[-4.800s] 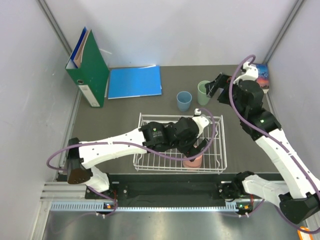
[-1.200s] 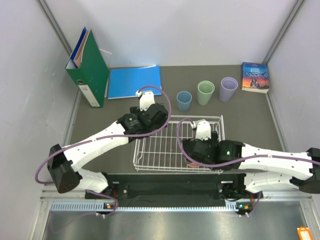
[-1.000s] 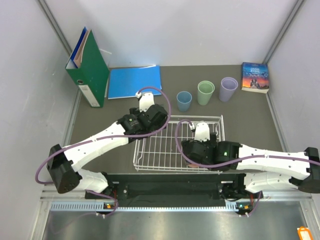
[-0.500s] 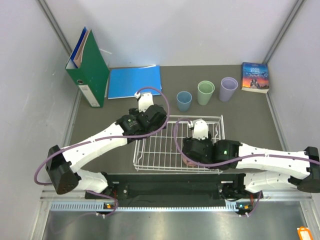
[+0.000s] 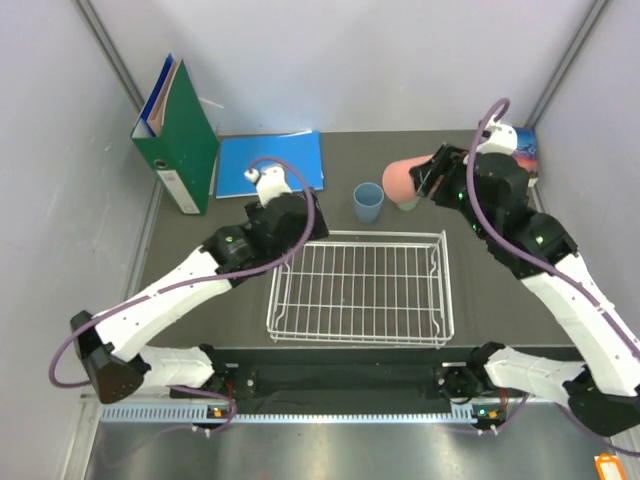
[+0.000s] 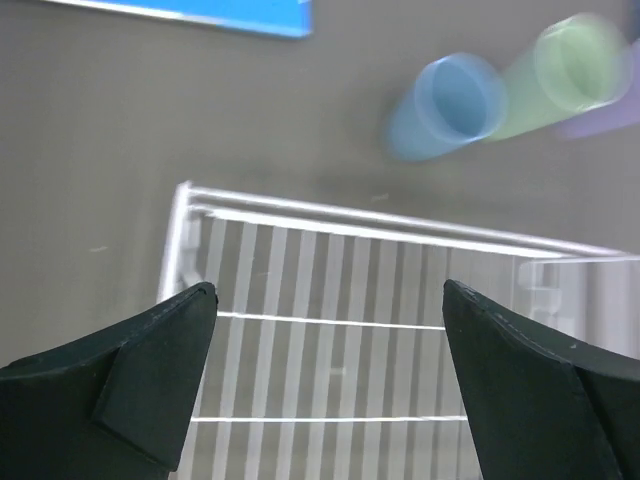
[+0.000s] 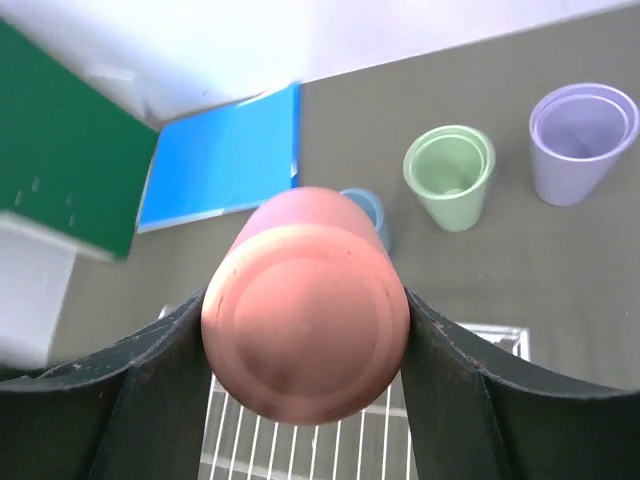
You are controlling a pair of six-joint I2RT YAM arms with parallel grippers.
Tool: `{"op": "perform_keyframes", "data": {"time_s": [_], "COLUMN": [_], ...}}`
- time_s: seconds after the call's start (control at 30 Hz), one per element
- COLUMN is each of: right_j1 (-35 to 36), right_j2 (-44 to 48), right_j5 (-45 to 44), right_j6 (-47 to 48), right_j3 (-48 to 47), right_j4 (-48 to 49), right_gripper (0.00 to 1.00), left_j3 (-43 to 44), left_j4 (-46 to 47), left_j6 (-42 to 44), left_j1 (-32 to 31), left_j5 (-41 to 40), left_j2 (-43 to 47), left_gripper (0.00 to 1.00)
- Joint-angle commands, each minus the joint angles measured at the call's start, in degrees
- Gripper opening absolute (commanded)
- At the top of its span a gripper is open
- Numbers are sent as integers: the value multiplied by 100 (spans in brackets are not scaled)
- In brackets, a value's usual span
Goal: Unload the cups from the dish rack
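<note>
My right gripper [image 7: 305,330] is shut on the salmon pink cup [image 5: 403,180], which is held on its side in the air, its base toward the wrist camera, over the table beyond the dish rack [image 5: 358,236]. The blue cup [image 5: 368,203] stands upright just behind the rack. In the right wrist view the green cup [image 7: 450,175] and the lavender cup [image 7: 575,140] stand upright to its right. My left gripper [image 6: 330,300] hangs open over the rack's far left corner [image 6: 300,208], nothing between its fingers. No cups show inside the rack.
A green binder [image 5: 178,135] stands at the far left, with a blue folder [image 5: 270,163] lying flat beside it. A book [image 5: 527,150] lies at the far right corner, partly behind my right arm. Grey walls close in both sides.
My right gripper closed on the pink cup low in the rack, then lifted it out and carried it to the far side by the other cups. My left arm drew back to the left.
</note>
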State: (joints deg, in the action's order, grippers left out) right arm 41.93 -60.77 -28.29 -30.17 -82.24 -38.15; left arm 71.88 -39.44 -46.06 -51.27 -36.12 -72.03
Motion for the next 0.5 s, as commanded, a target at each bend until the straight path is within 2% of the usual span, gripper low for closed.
{"op": "perform_keyframes", "data": {"time_s": [0.0, 0.03, 0.07, 0.1, 0.13, 0.17, 0.2, 0.23, 0.27, 0.33, 0.47], "right_j1": [-1370, -1407, -1442, -1512, -1556, -1583, -1644, -1679, -1706, -1776, -1811], "right_j2": [-13, -48, -83, -127, -232, -285, -321, -373, -391, -435, -567], "right_j5": [3248, 3469, 3749, 3926, 4285, 4419, 4568, 4839, 4929, 5157, 5404], "right_j6": [-425, -532, -647, -839, -963, -1077, -1313, -1437, -1561, -1781, -1992], "right_j3": [794, 927, 1016, 1138, 1174, 1201, 1280, 1333, 1385, 1465, 1526], "right_j4": [1799, 2351, 2565, 2785, 3213, 3374, 3602, 4074, 4279, 4543, 4957], "right_gripper": [0, 0, 0, 0, 0, 0, 0, 0, 0, 0, 0], "left_j3": [-277, -436, -777, -946, -1087, -1271, -1351, -1430, -1587, -1746, -1888], "left_j4": [1767, 2139, 2551, 2956, 3734, 3959, 4336, 4888, 5189, 5917, 6440], "left_j6": [-199, -306, -368, -542, -666, -815, -1121, -1281, -1282, -1809, -2090], "left_j1": [572, 913, 1091, 1266, 1599, 1767, 1926, 2162, 2234, 2357, 2419], "left_j5": [1288, 1622, 2504, 2913, 3370, 3792, 4597, 4936, 5191, 5711, 6055], "left_j2": [821, 935, 1093, 1147, 1173, 1121, 1060, 998, 885, 822, 673], "left_gripper": [99, 99, 99, 99, 99, 99, 99, 98, 98, 97, 98]}}
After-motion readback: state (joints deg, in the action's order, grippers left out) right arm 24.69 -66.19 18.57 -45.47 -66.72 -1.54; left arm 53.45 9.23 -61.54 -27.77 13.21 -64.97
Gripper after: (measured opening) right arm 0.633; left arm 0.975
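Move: The pink cup sits in my right grip, its middle about 5 cm ahead of that hand point; it is headed for my open left gripper, some 24 cm to the left, roughly level fore-and-aft and 13 cm lower. On the table about 32 cm below my right hand, the blue cup stands 19 cm ahead and 6 cm left, the green cup 23 cm ahead and 5 cm right. From my left hand, the pink cup is about 5 cm ahead, 22 cm right and 12 cm up. I bring my two hands together in mid-air: my right keeps its grip on the pink cup's base end, goes forward about 4 cm, then swings left about 8 cm, dipping and recovering while it rolls and yaws counter-clockwise. My left, fingers staying wide open, rises about 8 cm and forward, then shifts right, rolling nearly 50 degrees to face the cup's mouth. ##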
